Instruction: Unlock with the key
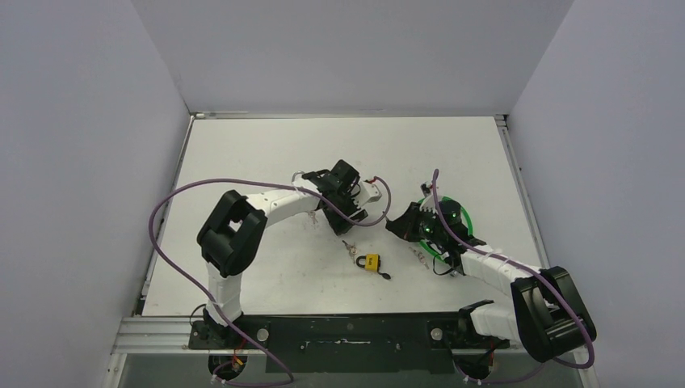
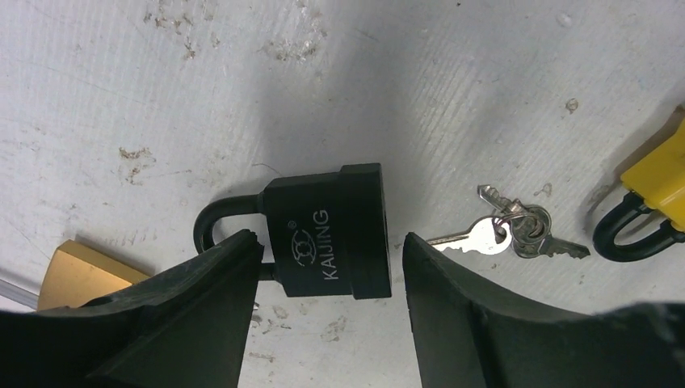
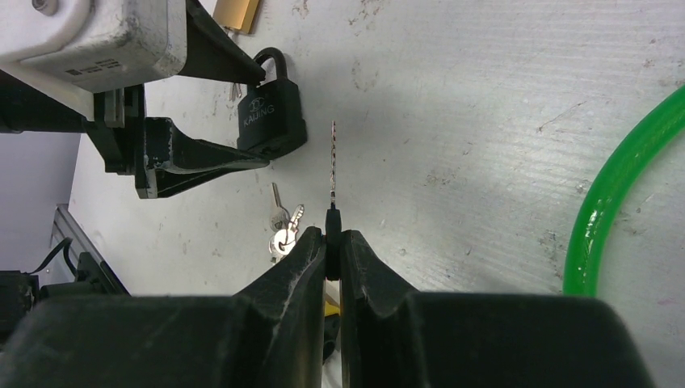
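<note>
A black padlock marked KAIJING lies flat on the white table, its shackle to the left. My left gripper straddles it, open: the left finger is at the shackle and the right finger stands a little off the lock's base. In the right wrist view the same padlock lies ahead. My right gripper is shut on the black head of a key. The key's thin blade points toward the lock's base, a short gap away. From above, the left gripper and right gripper face each other.
A yellow padlock lies near the table's middle, with a bunch of silver keys between it and the black lock. A brass padlock lies just beyond the shackle. A green ring lies under the right arm.
</note>
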Controlling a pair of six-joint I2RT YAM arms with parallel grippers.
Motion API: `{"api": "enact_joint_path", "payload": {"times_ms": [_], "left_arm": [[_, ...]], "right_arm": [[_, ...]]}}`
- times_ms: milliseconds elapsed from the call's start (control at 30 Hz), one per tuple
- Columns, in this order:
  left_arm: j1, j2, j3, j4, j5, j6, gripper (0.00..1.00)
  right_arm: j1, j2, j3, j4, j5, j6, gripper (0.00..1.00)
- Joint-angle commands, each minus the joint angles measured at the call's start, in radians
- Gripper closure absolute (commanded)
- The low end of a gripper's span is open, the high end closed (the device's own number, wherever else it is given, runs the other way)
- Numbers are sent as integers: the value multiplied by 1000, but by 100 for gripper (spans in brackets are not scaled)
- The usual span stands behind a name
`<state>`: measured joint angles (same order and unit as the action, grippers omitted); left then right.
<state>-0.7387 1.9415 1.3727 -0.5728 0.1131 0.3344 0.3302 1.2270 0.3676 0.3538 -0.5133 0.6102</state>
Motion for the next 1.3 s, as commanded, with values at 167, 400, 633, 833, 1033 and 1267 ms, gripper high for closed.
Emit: {"api": "enact_joint_path", "payload": {"times_ms": [167,400,633,833,1033,1267], "left_arm": [[25,8,88,-3,20,1,24],[25,-197,-24,135,44,-184,17],[25,-388,-106,205,-134,-436,15],[25,-433,-149,114,-416,-842,15],[6,-394,-228,138,-460,-1056,13],[-35,-232,-160,122,-490,-1176,9]], "right_arm": [[23,23,31,60,-14,6,100],[29,36,40,57,-10,13,100],[39,46,45,68,-17,12,100],[72,55,36,103,-17,19,100],[130,69,15,134,16,26,100],[138,110,7,152,11,19,100]]}}
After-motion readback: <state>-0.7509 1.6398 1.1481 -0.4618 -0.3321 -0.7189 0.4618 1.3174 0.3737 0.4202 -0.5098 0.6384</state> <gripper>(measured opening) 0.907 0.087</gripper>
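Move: The black padlock lies between the left hand's fingers, its middle about 1 cm below the hand point. From the left hand, the loose silver keys lie some 6 cm back and 2 cm right, the yellow padlock about 10 cm back and 7 cm right, and the brass padlock roughly 8 cm ahead and 8 cm left. From the right hand, which already holds a key, the black padlock is about 4 cm ahead, 11 cm left and 6 cm lower. Upward goes the left hand, fingers opening wide around the black padlock before it climbs some 15 cm; it twists counter-clockwise by about 60 degrees, then sinks 9 cm and shifts left, staying open above the padlock. The right hand keeps its key and eases about 4 cm left and slightly back, mostly late, bringing the key tip towards the padlock's keyhole end. ##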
